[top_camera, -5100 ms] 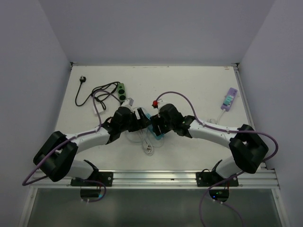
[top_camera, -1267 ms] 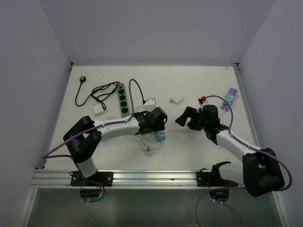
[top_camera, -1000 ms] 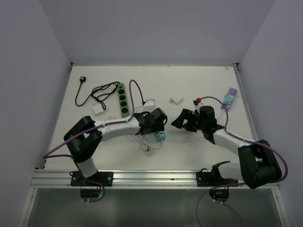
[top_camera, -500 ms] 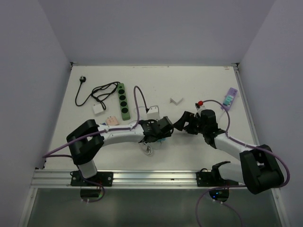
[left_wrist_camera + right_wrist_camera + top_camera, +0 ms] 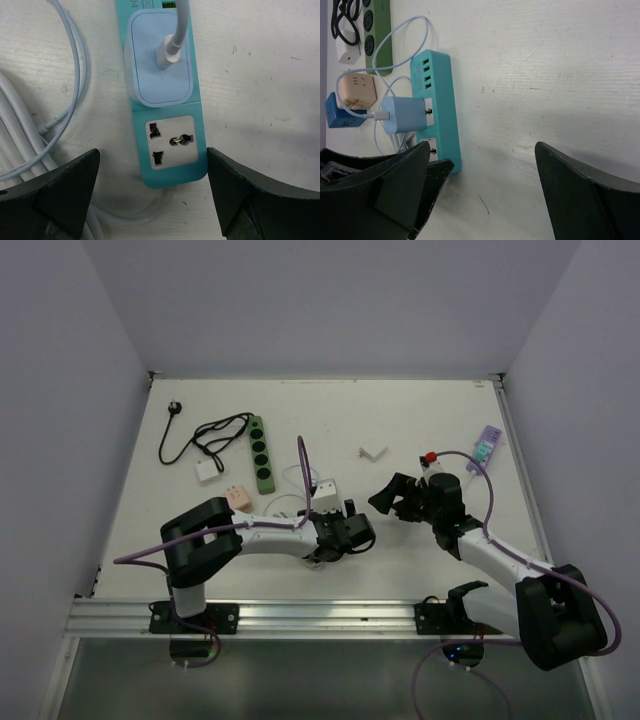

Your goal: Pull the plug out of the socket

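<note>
A teal socket strip [image 5: 169,107] lies flat on the white table. A pale blue plug [image 5: 159,70] with a white cable sits in its middle socket. My left gripper [image 5: 155,197] is open just above the strip's free end, one finger on each side, touching nothing. In the top view the left gripper [image 5: 352,532] hides the strip. My right gripper [image 5: 482,197] is open and empty to the right of the strip [image 5: 439,107] and apart from it. It sees the plug [image 5: 402,115] side-on. In the top view the right gripper [image 5: 388,498] is beside the left one.
A green power strip [image 5: 260,453], a black cable with plug [image 5: 205,432], a white adapter [image 5: 208,471] and a pink adapter [image 5: 238,497] lie at the left. A small white piece [image 5: 373,452] and a purple strip [image 5: 482,448] lie at the right. White cable coils [image 5: 30,125] lie beside the teal strip.
My left gripper has moved nearer and to the right, now covering the teal strip in the top view. My right gripper has moved away to the right, turned and opened wider.
</note>
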### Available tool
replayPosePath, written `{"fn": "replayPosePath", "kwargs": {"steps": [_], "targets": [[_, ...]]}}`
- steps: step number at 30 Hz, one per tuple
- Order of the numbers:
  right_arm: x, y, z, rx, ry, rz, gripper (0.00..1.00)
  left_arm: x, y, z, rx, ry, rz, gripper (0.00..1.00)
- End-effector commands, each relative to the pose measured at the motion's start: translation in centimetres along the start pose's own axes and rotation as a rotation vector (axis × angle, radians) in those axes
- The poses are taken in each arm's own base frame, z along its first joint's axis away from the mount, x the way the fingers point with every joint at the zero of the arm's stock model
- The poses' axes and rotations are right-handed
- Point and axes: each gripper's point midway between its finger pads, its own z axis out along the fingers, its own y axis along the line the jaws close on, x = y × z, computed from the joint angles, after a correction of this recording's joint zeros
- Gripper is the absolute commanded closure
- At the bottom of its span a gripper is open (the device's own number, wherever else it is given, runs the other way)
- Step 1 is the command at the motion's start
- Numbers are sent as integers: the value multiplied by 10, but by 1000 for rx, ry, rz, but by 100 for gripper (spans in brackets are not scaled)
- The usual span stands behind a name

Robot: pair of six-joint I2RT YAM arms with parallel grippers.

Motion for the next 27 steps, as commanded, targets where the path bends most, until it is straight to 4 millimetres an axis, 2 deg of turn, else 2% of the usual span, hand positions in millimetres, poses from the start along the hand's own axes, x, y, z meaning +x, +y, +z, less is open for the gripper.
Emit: {"fn": "replayPosePath", "kwargs": {"steps": [1,7,11,13,14,16,17,19,20,21,23,25,27], "targets": [[-4,-3,-3,20,-29,-6,11,-8,7,10,-27,-105,-26,12],[-2,-3,-3,21,-24,0,11,4,3,18,-13,-106,19,21],[-4,0,-4,13,-23,-5,11,4,5,17,-13,-105,24,35],[-5,2,-5,2,-19,-12,11,-1,5,12,5,-110,32,46],[-5,4,-6,-3,-19,-15,11,-3,0,10,31,-113,38,55],[-5,10,-7,-29,-8,-20,11,-6,-2,5,65,-112,41,65],[-5,12,-6,-37,0,-17,11,-9,-6,0,108,-107,47,74],[-3,21,-6,-75,29,-4,11,-13,-7,-8,158,-106,48,81],[-1,23,-5,-87,44,4,11,-15,-18,-12,215,-103,26,84],[0,25,-2,-95,59,25,11,-15,-19,-15,243,-104,52,90],[5,31,0,-127,96,48,11,-19,-28,-25,337,-107,25,94],[11,35,6,-147,126,82,11,-18,-25,-29,378,-108,51,95],[15,48,9,-189,142,97,12,-18,-31,-35,432,-103,55,96]]}}
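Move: The near end of the teal socket lies almost between my open left fingers, about 1 cm ahead, 1 cm right and 1 cm below. The light blue plug stands in the socket some 6 cm ahead of this hand and 2 cm higher; the white cable bundle lies roughly 7 cm left and 3 cm back. From my right hand the plug is about 10 cm left, 2 cm back and 4 cm lower. I ease my left hand about 1 cm forward and right over the socket's near end and close my fingers until they pinch its two sides, then draw it back about 2.5 cm, rising a little and turning some 15 degrees clockwise. Late on, my open right hand starts left towards the plug, about 2 cm and slightly back, its fingers tipping down. ##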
